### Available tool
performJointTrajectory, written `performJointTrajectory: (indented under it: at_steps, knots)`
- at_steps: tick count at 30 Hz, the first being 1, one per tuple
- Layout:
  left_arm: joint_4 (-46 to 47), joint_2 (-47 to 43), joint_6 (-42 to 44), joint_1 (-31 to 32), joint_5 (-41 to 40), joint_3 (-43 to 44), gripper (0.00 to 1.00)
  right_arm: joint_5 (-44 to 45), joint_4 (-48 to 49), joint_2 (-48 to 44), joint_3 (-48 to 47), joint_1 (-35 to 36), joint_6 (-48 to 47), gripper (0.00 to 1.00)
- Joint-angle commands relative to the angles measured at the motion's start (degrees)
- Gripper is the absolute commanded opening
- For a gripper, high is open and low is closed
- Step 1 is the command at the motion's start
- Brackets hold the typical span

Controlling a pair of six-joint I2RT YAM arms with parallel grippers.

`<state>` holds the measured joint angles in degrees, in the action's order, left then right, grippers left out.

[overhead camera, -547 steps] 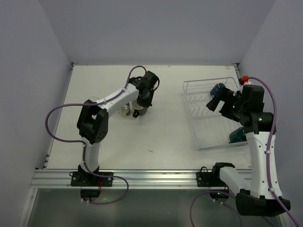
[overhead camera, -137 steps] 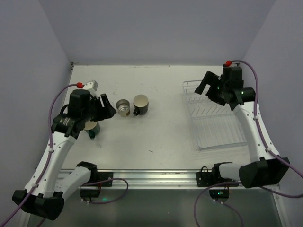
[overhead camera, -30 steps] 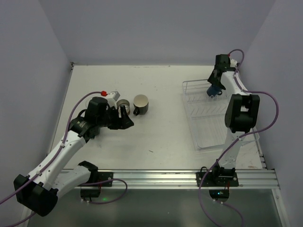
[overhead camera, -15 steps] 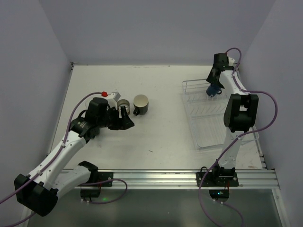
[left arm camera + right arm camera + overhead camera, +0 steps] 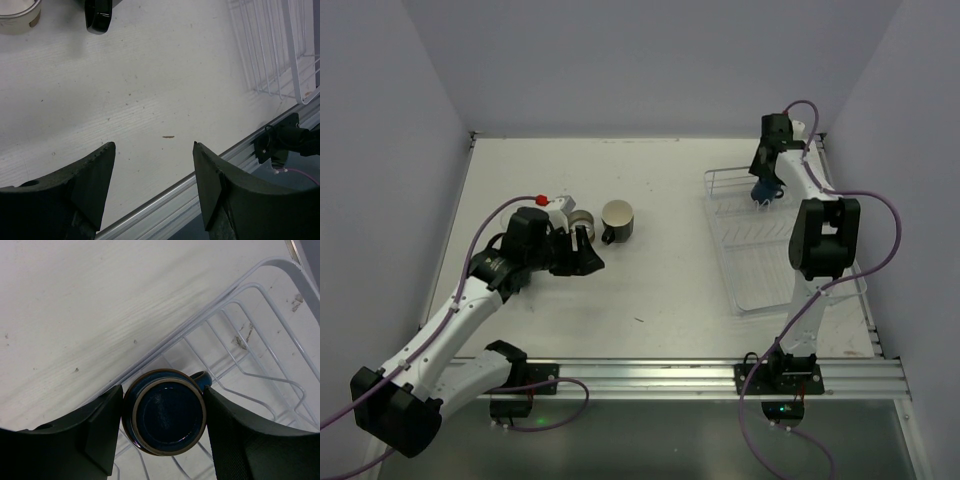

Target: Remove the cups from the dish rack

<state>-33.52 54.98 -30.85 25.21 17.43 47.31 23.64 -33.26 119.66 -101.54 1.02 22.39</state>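
A blue mug (image 5: 165, 415) with a pale rim on its base is clamped between the fingers of my right gripper (image 5: 163, 390), which is shut on it; its handle points right. In the top view the blue mug (image 5: 767, 193) (image 5: 761, 188) hangs in that gripper over the middle of the far side of the white wire dish rack (image 5: 770, 285). The rack's wires (image 5: 260, 285) pass under the mug. My left gripper (image 5: 588, 260) hovers open over bare table, just near of a grey cup (image 5: 582, 222) and a cream-lined dark mug (image 5: 618, 219). Nothing is between the left gripper's (image 5: 152, 147) fingers.
The rack's near corner (image 5: 280, 55) shows at the right of the left wrist view, with the table's metal front rail (image 5: 210, 170) below. A cup rim (image 5: 17, 12) and a dark mug handle (image 5: 97, 17) sit at that view's top left. Walls enclose the table.
My right gripper has carried the blue mug slightly left, toward the rack's far left corner. The left arm has moved across and up, and its gripper has opened.
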Motion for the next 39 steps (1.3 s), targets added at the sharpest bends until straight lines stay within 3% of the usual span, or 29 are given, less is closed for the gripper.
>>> performJointTrajectory:
  at_steps: [1,29,39]
  knots:
    - [2.1,0.0,-0.3,0.5,1.6,-0.1,0.68,2.9,5.8,-2.3,-0.2,1.1,-1.1,0.00]
    - [4.8,1.7,-0.6,0.7,0.6,-0.8,0.68,4.0,5.3,-7.8,-2.1,2.2,-3.3,0.00]
    - [8.6,4.9,-1.4,0.7,3.6,-0.1,0.68,5.2,4.0,-12.2,-1.5,3.2,-3.6,0.00]
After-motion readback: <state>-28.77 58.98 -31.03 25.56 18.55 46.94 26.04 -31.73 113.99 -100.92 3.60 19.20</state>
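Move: The upside-down blue cup is already in my right fingers, its middle about 3 cm below the hand point, over the far end of the dish rack. The rack's far rail runs some 6 cm ahead of that hand, with no sideways offset, and the middle of the rack lies roughly 13 cm back, also with no sideways offset; both are lower than the hand. From my left hand, the cup is about 31 cm ahead, 55 cm to the right and 9 cm lower. Keeping its closed hold around the blue cup near its base, my right hand first edges about 1 cm left, then rises some 5 cm almost straight up from the rack's wires, its fingers tipping up only slightly. My open left hand eases nearly 2 cm forward and to the right, towards the rack. ##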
